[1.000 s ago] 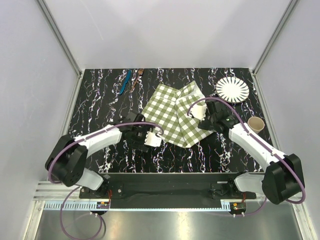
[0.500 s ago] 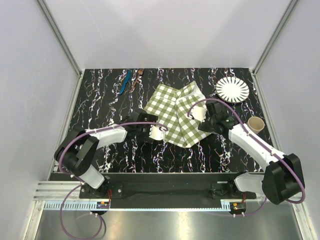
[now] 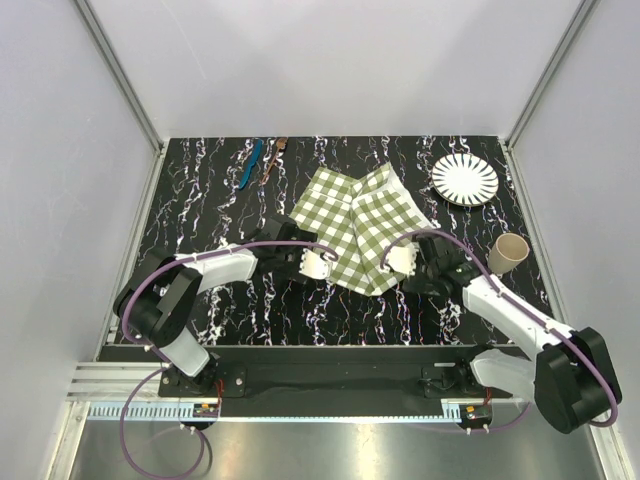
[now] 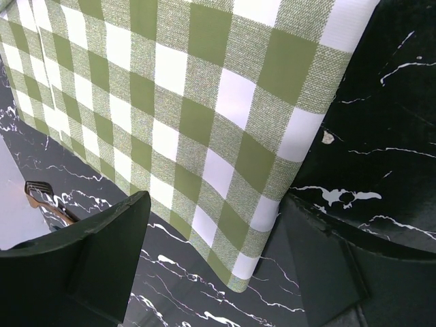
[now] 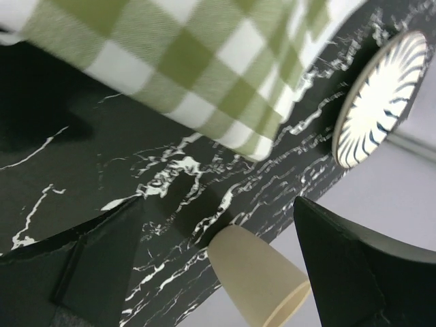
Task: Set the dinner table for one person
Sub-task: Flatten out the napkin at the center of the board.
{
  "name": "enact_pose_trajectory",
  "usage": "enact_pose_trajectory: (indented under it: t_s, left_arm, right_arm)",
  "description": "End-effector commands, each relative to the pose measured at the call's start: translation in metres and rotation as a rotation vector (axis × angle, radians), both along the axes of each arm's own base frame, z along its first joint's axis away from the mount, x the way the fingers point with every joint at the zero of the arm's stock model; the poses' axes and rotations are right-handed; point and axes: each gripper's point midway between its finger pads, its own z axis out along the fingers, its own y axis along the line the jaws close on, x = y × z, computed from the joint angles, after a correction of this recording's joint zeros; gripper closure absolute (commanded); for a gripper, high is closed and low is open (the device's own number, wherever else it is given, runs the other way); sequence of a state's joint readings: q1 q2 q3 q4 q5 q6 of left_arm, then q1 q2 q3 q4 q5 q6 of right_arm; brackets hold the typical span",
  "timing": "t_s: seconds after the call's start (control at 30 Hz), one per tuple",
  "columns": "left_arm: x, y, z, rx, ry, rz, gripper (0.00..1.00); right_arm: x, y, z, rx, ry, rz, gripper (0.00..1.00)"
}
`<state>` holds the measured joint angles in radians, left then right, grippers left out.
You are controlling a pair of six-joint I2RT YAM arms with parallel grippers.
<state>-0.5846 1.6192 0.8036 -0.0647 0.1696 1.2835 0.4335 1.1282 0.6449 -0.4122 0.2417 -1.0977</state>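
The dinner table (image 3: 200, 220) is black with white veins. A crumpled green-and-white checked cloth (image 3: 355, 230) lies at its middle. My left gripper (image 3: 318, 263) sits at the cloth's near left edge. In the left wrist view its jaws stand open on either side of a cloth corner (image 4: 238, 266), not pinching it. My right gripper (image 3: 402, 262) is open at the cloth's near right corner, and the cloth (image 5: 191, 61) lies beyond its fingertips with nothing between them. Also on the table are a striped plate (image 3: 465, 180) and a beige cup (image 3: 510, 250).
A blue utensil (image 3: 250, 165) and a brown one (image 3: 275, 158) lie at the far left of the table. The cup (image 5: 255, 272) and plate (image 5: 378, 102) stand to the right of my right arm. Grey walls close in the table's sides and back.
My left gripper slid right to the cloth's near left edge and its jaws narrowed a little. My right gripper drew back from over the cloth to its near right corner.
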Motion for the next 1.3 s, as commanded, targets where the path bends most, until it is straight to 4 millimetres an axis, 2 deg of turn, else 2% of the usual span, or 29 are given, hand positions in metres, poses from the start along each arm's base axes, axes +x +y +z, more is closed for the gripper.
enact_pose_trajectory:
  t_s: [0.0,0.07,0.1,0.13,0.2,0.23,0.37,0.47,0.53,0.57,0.6,0.63,0.67,0.7,0.73,0.87,0.9,1.0,1.03,1.1,1.13,1.27]
  left_arm:
    - [-0.008,0.012,-0.013,0.052,0.058,0.015,0.18]
    - [-0.007,0.013,-0.011,0.052,0.057,0.022,0.17]
    - [-0.007,0.014,-0.011,0.054,0.055,0.024,0.17]
    - [-0.007,0.014,-0.01,0.053,0.055,0.027,0.17]
    - [-0.005,0.014,-0.008,0.053,0.05,0.033,0.17]
    - [-0.005,0.014,-0.006,0.051,0.047,0.035,0.17]
    - [-0.004,0.016,-0.004,0.053,0.047,0.047,0.18]
    - [-0.003,0.016,-0.004,0.052,0.049,0.057,0.23]
    - [-0.002,0.016,-0.004,0.05,0.052,0.06,0.29]
    - [-0.002,0.016,-0.005,0.052,0.054,0.062,0.33]
    - [-0.002,0.016,-0.005,0.052,0.056,0.064,0.48]
    - [-0.001,0.015,-0.003,0.051,0.059,0.067,0.57]
    - [-0.001,0.016,-0.004,0.053,0.065,0.072,0.71]
    - [0.001,0.015,-0.001,0.049,0.061,0.078,0.83]
    - [0.001,0.014,0.001,0.04,0.066,0.089,1.0]
    - [0.012,0.018,0.016,0.036,0.026,0.14,1.0]
    - [0.025,0.023,0.031,0.025,-0.004,0.196,1.0]
    - [0.05,0.038,0.069,0.004,-0.085,0.316,1.0]
    - [0.064,0.044,0.096,-0.034,-0.121,0.373,1.0]
    - [0.079,0.056,0.129,-0.06,-0.169,0.437,1.0]
    - [0.083,0.06,0.141,-0.067,-0.196,0.459,1.0]
    - [0.094,0.076,0.177,-0.012,-0.316,0.496,1.0]
  right_arm:
    - [0.004,0.013,-0.007,-0.026,-0.048,0.148,0.04]
    - [0.001,0.017,-0.02,-0.03,-0.051,0.203,0.04]
    - [0.007,0.021,-0.017,-0.039,-0.093,0.243,0.03]
    - [-0.001,0.023,-0.032,-0.041,-0.07,0.283,0.03]
    - [0.006,0.029,-0.034,-0.051,-0.124,0.338,0.03]
    - [0.0,0.03,-0.045,-0.055,-0.107,0.356,0.03]
    - [0.013,0.036,-0.056,-0.048,-0.128,0.357,0.05]
    - [0.026,0.036,-0.066,-0.063,-0.144,0.33,0.09]
    - [0.039,0.037,-0.07,-0.077,-0.172,0.306,0.17]
    - [0.044,0.037,-0.07,-0.073,-0.178,0.291,0.27]
    - [0.047,0.038,-0.072,-0.071,-0.174,0.284,0.41]
    - [0.052,0.04,-0.067,-0.06,-0.189,0.276,0.58]
    - [0.055,0.042,-0.062,-0.051,-0.205,0.272,0.85]
    - [0.059,0.044,-0.054,-0.043,-0.237,0.274,0.98]
    - [0.062,0.041,-0.048,-0.054,-0.262,0.26,1.0]
    - [0.079,0.033,-0.016,-0.107,-0.36,0.202,1.0]
    - [0.086,0.031,0.003,-0.116,-0.406,0.172,1.0]
    - [0.096,0.028,0.041,-0.135,-0.489,0.136,1.0]
    - [0.103,0.026,0.061,-0.139,-0.534,0.107,1.0]
    - [0.107,0.023,0.082,-0.156,-0.577,0.087,1.0]
    - [0.11,0.021,0.096,-0.166,-0.607,0.066,1.0]
    - [0.115,0.017,0.13,-0.241,-0.677,0.074,1.0]
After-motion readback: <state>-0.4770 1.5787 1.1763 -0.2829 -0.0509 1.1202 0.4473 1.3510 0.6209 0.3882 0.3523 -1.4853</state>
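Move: The left gripper hangs almost on the napkin: its near edge, by the left corner, is about 2 cm to the left, 1 cm back and 2 cm below. The fork lies some 17 cm ahead and 4 cm left, the knife 16 cm ahead and 10 cm left. From the right gripper, the napkin edge by its right corner is about 4 cm ahead, 3 cm left and 7 cm below, the plate 15 cm ahead and 6 cm right, the cup some 15 cm right and 1 cm back. Dip the right gripper back and down, then slide it forward and left low to the napkin's right side while turning counter-clockwise; meanwhile ease the left gripper 2 cm left and slightly down. Shut both on the napkin's edge, then lift it about 15 cm while carrying it forward, the left by some 10 cm, turning counter-clockwise, the right tipping its fingers up. ##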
